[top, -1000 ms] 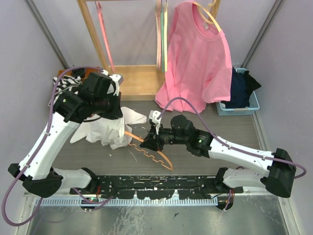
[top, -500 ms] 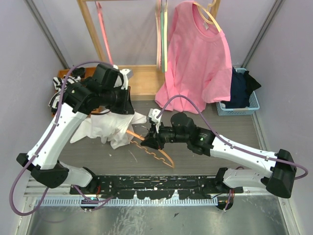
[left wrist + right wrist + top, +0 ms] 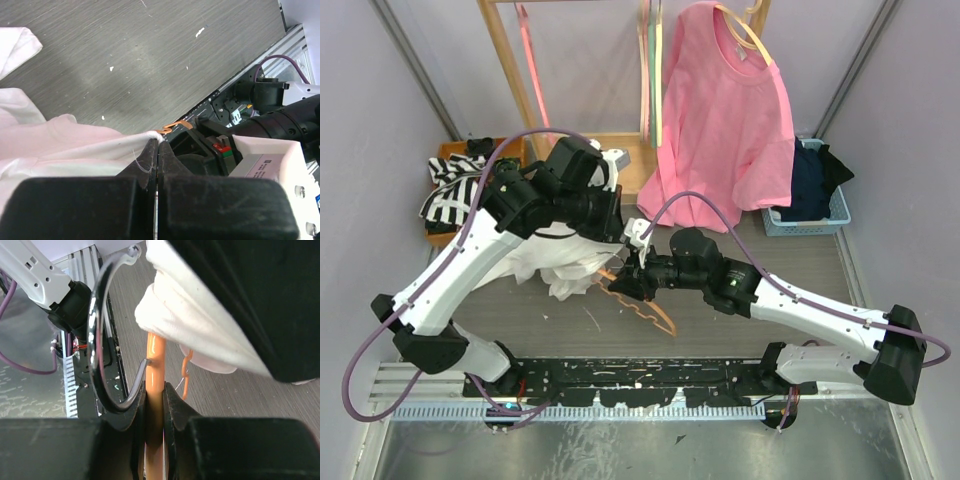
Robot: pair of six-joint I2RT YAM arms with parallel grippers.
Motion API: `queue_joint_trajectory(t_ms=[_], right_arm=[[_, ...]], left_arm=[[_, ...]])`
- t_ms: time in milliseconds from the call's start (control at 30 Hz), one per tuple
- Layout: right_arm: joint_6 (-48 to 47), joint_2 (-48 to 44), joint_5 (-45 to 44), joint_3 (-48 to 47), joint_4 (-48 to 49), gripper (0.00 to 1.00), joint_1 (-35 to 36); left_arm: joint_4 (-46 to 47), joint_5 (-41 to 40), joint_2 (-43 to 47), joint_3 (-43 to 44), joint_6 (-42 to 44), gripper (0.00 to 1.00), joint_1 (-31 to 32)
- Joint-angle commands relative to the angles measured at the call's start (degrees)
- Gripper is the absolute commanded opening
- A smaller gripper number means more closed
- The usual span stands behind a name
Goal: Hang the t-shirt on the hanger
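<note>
The white t-shirt (image 3: 555,265) hangs bunched from my left gripper (image 3: 618,236), which is shut on a fold of it (image 3: 75,147); the gripper's tips (image 3: 159,143) pinch the cloth edge. My right gripper (image 3: 628,284) is shut on the orange hanger (image 3: 648,312) just below its silver hook (image 3: 95,330), with the orange neck (image 3: 155,365) squeezed between the jaws (image 3: 155,396). The shirt's edge (image 3: 185,325) lies over the top of the hanger, right above my right gripper. A bit of orange hanger (image 3: 176,125) shows past the cloth in the left wrist view.
A pink t-shirt (image 3: 725,120) hangs on a cream hanger at the back. A wooden rack (image 3: 510,70) holds green and pink hangers (image 3: 650,70). Striped cloth (image 3: 455,190) lies at the back left. A blue basket (image 3: 810,220) of dark clothes stands at the right.
My left arm has swung right and lifted the white t-shirt over to the hanger's top. The right gripper has kept its hold on the hanger, shifting it only slightly.
</note>
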State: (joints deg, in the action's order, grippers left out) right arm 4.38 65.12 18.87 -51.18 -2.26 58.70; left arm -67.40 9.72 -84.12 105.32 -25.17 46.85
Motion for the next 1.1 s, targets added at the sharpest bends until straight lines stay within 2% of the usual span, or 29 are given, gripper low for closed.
queue_joint_trajectory(t_ms=[0,233,300,367,467,567,733,900,1067], right_arm=[[-1.1,-2.5,0.3,-1.6,8.7,0.01,0.5],[-0.6,-5.3,-2.0,1.4,11.9,0.01,0.5],[-0.2,-6.2,-1.9,2.3,12.0,0.01,0.5],[0.9,-7.8,-1.7,4.2,12.9,0.01,0.5],[2.8,-10.7,-1.6,7.9,15.1,0.01,0.6],[4.1,-12.8,-1.6,10.2,16.9,0.01,0.6],[5.2,-13.4,-1.1,11.4,18.4,0.01,0.6],[5.8,-13.4,-1.3,12.4,19.4,0.01,0.6],[6.9,-12.9,-2.2,12.3,20.2,0.01,0.5]], left_arm=[[7.3,3.3,-0.6,-0.8,-2.8,0.00,2.2],[8.1,2.9,-2.4,-1.7,-3.2,0.00,5.3],[6.8,0.1,-2.1,-1.5,-1.5,0.00,5.3],[5.1,-3.6,-1.8,-1.2,0.9,0.06,5.0],[4.7,-4.0,-1.3,-1.7,2.6,0.26,4.3],[4.4,-3.6,-1.3,-1.0,3.5,0.38,4.2],[2.0,-5.2,-1.0,2.3,4.9,0.45,4.0],[-3.1,-9.5,0.1,7.5,6.3,0.47,3.0],[-6.7,-13.7,4.9,8.9,6.7,0.50,2.5]])
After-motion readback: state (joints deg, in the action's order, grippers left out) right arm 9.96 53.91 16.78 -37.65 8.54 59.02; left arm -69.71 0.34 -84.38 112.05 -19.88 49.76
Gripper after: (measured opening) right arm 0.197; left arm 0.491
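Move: The hanger's neck, where the right hand grips, lies about 4 cm back, 1 cm right and 4 cm below the left hand, which still pinches the t-shirt's edge. The shirt's bulk is some 13 cm to the left hand's left, about level ahead, and 10 cm lower; the hanger's bare end is roughly 13 cm back, 10 cm right and 8 cm lower. From the right hand the shirt edge lies about 2 cm ahead and 5 cm left, roughly at its height. The t-shirt's edge, already pinched, is drawn along the hanger towards its neck, about 3 cm right and a little down, then let go as the left fingers open about halfway; that hand backs off up and left, rising some 4–5 cm. The hanger stays gripped in the right hand, which lifts a centimetre, then shifts about 3 cm right and 2 cm back. ##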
